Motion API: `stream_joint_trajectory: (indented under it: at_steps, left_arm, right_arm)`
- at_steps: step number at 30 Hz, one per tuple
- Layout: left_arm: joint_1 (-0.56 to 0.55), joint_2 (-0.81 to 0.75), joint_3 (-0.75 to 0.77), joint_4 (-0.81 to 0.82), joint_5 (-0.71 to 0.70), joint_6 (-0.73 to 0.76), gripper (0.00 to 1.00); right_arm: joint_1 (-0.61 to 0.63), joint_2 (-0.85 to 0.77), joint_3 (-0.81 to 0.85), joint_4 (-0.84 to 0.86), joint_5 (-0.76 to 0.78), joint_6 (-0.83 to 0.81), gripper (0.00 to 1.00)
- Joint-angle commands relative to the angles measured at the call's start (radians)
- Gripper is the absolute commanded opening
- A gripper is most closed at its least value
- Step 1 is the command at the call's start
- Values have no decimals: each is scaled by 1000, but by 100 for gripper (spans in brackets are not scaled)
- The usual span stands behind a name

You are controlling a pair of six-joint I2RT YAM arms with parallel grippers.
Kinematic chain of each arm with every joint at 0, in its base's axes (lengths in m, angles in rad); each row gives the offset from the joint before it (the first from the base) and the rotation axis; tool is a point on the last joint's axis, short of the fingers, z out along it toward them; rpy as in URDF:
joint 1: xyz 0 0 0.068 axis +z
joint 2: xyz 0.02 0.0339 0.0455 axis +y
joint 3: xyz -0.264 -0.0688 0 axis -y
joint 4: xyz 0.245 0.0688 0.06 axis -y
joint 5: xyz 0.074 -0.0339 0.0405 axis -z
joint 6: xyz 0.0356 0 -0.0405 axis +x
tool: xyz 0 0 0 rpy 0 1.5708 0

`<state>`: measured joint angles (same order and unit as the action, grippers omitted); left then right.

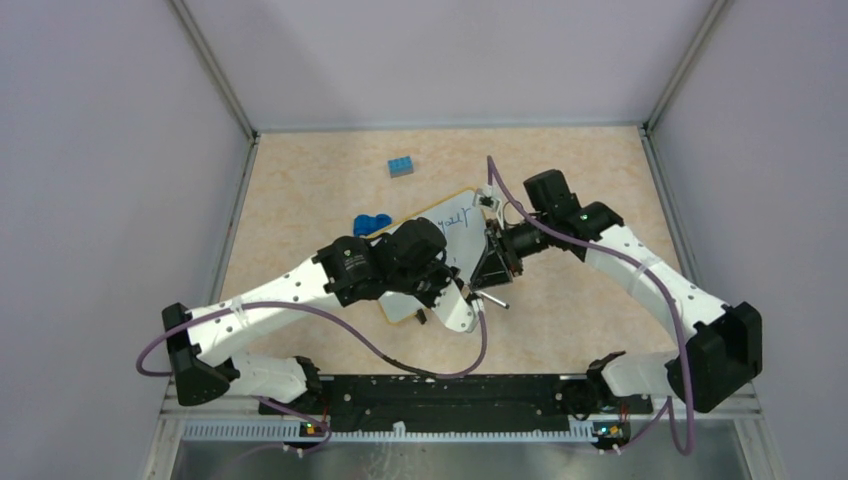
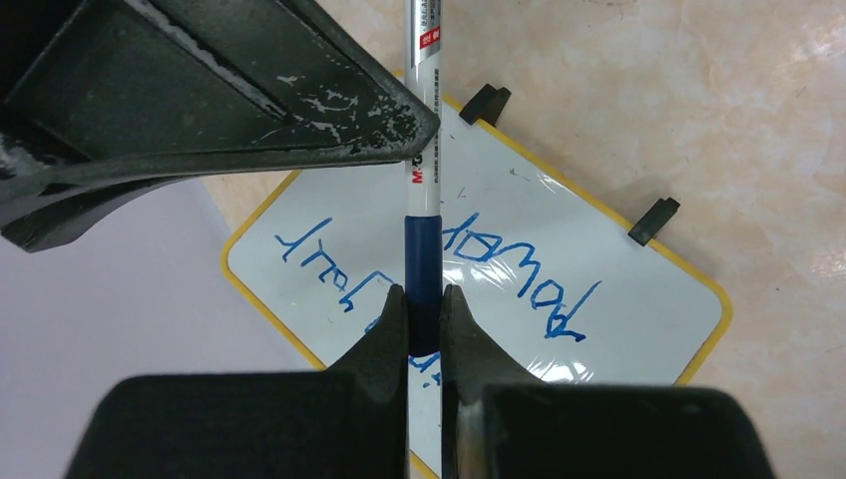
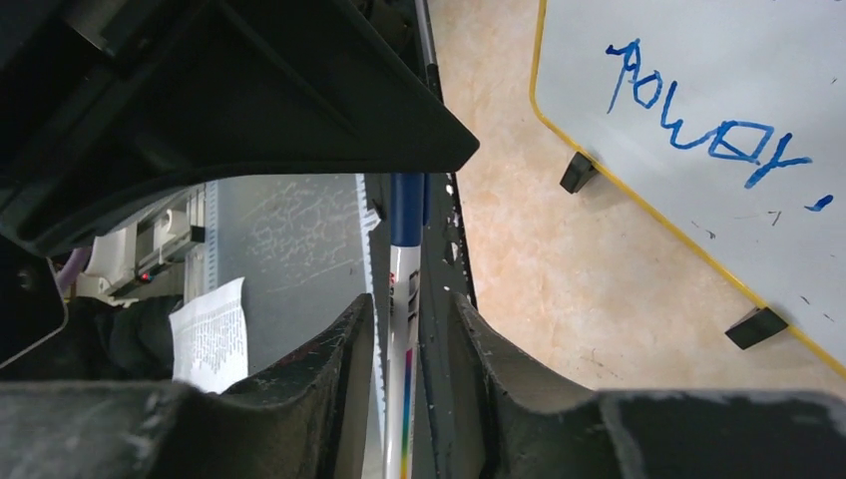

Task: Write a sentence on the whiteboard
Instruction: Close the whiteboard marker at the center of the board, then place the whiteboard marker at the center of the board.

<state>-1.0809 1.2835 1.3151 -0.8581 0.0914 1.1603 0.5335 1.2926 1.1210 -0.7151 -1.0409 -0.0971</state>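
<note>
The whiteboard [image 1: 457,213] lies tilted mid-table, mostly hidden under my left arm. It also shows in the left wrist view [image 2: 619,289] and the right wrist view [image 3: 698,60]. The sentence [image 2: 519,264] is a blue scrawl in two lines, and one word shows in the right wrist view [image 3: 698,130]. My left gripper [image 2: 424,304] is shut on the blue end of the marker [image 2: 423,190] above the board. My right gripper [image 3: 414,299] straddles the marker's white barrel [image 3: 404,329] with a gap on each side. Both grippers meet at the board's right edge [image 1: 485,280].
A blue brick [image 1: 401,165] lies at the back. A blue object [image 1: 372,222] sits by the board's left corner. Two black clip feet [image 2: 653,220] stick out of the board's edge. Enclosure walls and posts ring the table.
</note>
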Motion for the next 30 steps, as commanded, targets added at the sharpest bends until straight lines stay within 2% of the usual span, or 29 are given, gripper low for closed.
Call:
stream_joint_trajectory:
  at_steps: [1,10,11,16,17,20,23,25,30]
  left_arm:
    - [-16,-24,-18,39,-37,47,0]
    - [-16,-22,-9,46,-43,36,0]
    - [-16,-21,-8,47,-44,36,0]
    - [-17,-20,-11,47,-52,22,0]
    - [-17,-20,-13,52,-60,8,5]
    - [-16,-26,-24,85,-126,-62,30]
    - [9,-37,-26,98,-123,-115,47]
    - [49,-41,-5,89,-71,-185,53]
    - [198,-29,83,46,96,-375,62]
  right_arm:
    - [17,7,29,-5,-11,-23,27]
    - [43,35,51,-38,-9,-40,27]
    - [46,36,54,-43,-7,-46,25]
    - [48,41,63,-49,1,-50,2]
    - [48,43,66,-51,1,-50,0]
    - [45,41,86,-54,19,-52,0]
    - [17,31,90,-32,34,-44,0]
    - [-37,27,90,-14,25,-24,0]
    - [-185,23,97,33,53,13,0]
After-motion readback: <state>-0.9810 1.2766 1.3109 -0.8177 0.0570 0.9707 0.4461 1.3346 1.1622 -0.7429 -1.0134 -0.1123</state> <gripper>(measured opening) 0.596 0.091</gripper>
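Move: The marker runs nearly level between the hands, cap end already pinched by the left; its middle lies about 5 cm right of that hand and 2 cm back, 1 cm lower. From the right hand, whose fingers straddle the white barrel loosely, that middle is about 1 cm below, otherwise level. The whiteboard's middle is roughly 11 cm ahead of the right hand, 9 cm left and 20 cm below; its nearer black clip some 4 cm ahead, straight below sideways. Down and slightly back, about 1.5 cm in all, the right hand eases onto the marker and closes its fingers on the white barrel while the left holds nearly still on the cap. Then the left opens wide, lets go and backs off some 3 cm forward and 2 cm left, turning about 15 degrees counter-clockwise, as the right carries the marker some 4 cm forward and a little right. ##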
